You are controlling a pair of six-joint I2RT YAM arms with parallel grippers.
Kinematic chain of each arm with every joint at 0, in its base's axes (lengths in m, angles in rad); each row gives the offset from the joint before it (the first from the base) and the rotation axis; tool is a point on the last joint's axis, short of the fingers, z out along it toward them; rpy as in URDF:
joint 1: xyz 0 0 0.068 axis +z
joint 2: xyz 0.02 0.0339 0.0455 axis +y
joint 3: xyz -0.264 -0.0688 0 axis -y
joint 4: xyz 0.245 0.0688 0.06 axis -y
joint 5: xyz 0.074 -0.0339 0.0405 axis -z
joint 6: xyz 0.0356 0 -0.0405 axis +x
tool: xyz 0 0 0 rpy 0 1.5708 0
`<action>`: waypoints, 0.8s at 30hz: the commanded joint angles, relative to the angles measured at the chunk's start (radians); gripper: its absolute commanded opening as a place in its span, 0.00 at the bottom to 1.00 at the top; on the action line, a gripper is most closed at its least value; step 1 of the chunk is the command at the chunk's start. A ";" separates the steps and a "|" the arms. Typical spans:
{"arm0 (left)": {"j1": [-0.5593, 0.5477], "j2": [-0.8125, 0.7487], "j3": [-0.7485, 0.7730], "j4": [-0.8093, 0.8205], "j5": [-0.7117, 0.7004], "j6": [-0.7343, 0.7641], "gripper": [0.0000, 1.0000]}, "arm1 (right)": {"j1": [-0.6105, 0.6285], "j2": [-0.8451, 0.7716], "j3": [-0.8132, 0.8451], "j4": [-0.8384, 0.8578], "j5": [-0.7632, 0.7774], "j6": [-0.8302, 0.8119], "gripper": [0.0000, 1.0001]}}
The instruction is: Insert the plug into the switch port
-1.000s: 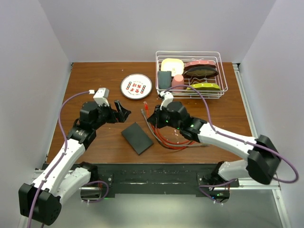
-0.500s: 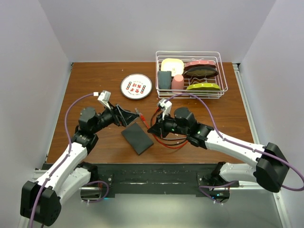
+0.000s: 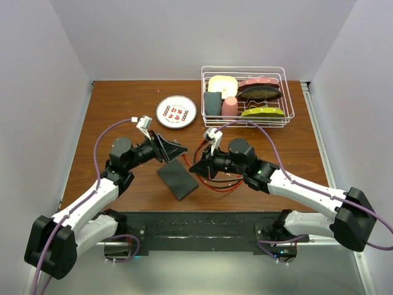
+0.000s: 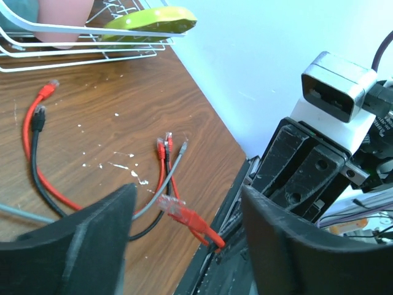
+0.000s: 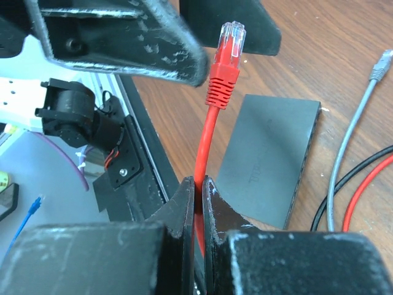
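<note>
My right gripper is shut on a red cable just below its plug, which stands clear of the table with its transparent tip pointing away. The left gripper is open; its two fingers flank the plug with a gap on each side. In the top view the left gripper and right gripper meet just above the switch, a flat dark-grey box lying on the wooden table. The switch lies under the held cable; its sockets are not visible.
Loose red, black and grey cables lie in a tangle right of the switch. A round white plate sits behind it. A white wire dish rack with dishes stands at the back right.
The left gripper has swung right to the plug and its jaws have narrowed around it. The right gripper has shifted slightly toward the front, still gripping the red cable.
</note>
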 commanded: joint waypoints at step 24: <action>-0.097 -0.086 -0.039 0.195 0.034 0.035 0.00 | 0.008 -0.145 0.007 0.063 -0.019 0.023 0.57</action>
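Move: The red plug sticks out of the right hand's shut fingers, already almost between the left hand's open ones: about 2 cm right and 1 cm ahead of the left hand, level with it. The right fingers, gripping its cable, are some 6 cm back, 8 cm right and 2 cm below the left hand. The dark flat box lies 4 cm back and roughly 16 cm below. From the right hand the plug is about 6 cm ahead, 6 cm left and 2 cm up. The left fingers close on the red plug and pinch it while that hand edges right and up about 2 cm each, then keeps its hold as it eases back some 2 cm. Only once they have shut does the right hand, still gripping the cable until then, open to about half and let go, rising about 3 cm and drawing back 1.5 cm. ##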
